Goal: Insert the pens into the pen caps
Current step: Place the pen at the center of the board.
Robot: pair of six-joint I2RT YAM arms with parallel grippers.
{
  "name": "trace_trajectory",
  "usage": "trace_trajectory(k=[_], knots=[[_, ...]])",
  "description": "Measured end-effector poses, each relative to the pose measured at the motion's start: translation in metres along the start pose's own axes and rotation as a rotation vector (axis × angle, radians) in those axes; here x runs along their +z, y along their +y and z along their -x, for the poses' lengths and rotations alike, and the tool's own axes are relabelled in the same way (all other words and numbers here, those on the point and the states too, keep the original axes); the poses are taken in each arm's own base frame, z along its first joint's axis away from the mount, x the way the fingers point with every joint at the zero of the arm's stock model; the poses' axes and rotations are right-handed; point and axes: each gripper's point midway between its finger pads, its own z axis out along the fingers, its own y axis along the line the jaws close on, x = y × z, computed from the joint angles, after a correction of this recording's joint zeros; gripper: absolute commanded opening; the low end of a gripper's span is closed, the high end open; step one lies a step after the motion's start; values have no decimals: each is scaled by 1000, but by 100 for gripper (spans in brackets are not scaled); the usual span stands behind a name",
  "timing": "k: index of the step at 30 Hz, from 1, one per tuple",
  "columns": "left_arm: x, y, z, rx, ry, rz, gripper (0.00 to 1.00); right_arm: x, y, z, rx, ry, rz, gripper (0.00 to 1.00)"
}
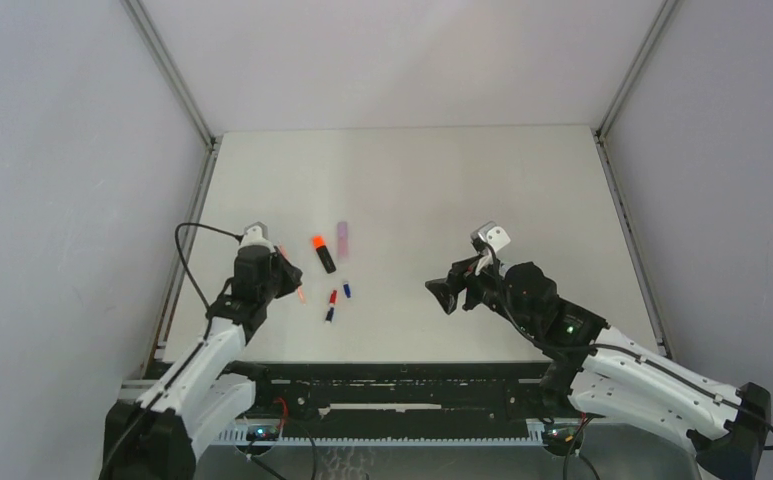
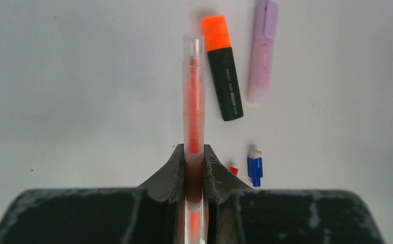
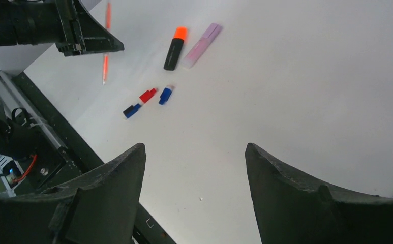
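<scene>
My left gripper is shut on a thin pale clear pen with an orange core, held above the table's left side. The pen's far end is a clear cap-like piece. On the table lie a black highlighter with an orange cap and a lilac highlighter. Nearer lie a small blue piece, a red piece and a dark blue piece. My right gripper hangs open and empty at mid-table.
The white table is walled by grey panels left, right and behind. A black rail with cables runs along the near edge. The left arm shows at the top left of the right wrist view.
</scene>
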Motion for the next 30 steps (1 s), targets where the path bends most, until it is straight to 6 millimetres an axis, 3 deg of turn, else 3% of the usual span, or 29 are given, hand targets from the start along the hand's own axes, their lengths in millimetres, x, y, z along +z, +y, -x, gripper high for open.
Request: trace_trajectory(k=[5, 15, 24, 30], knots=[[25, 8, -6, -45, 82, 22, 11, -1, -12, 0, 7, -13, -47, 70], [69, -13, -8, -77, 186, -50, 33, 0, -32, -11, 21, 20, -115, 69], [77, -18, -9, -88, 193, -77, 48, 0, -43, -13, 29, 26, -157, 69], [69, -23, 14, -68, 93, -90, 57, 0, -54, -15, 33, 30, -198, 65]])
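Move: The left hand holds the orange pen about 5 cm above the board; the clear spot where it will lie is some 6 cm ahead, 2 cm to the right and 5 cm below. The orange-black highlighter lies about 11 cm ahead and 5 cm right, the purple highlighter 14 cm ahead and 10 cm right, the blue cap 1 cm ahead and 9 cm right. From the empty right hand the spot is roughly 14 cm ahead, 35 cm left and 16 cm below. The left hand carries the orange pen forward and down, slightly right, about 6 cm out and 4 to 5 cm down towards the near-left side of the orange-black highlighter, its fingers opening on the way down to let go of the pen, then rises some 2 cm while they open wider. Meanwhile the right hand, empty and open, eases about 4 cm right, 3 cm forward and 3 cm down, away from the orange pen, turning some 10 degrees clockwise. ##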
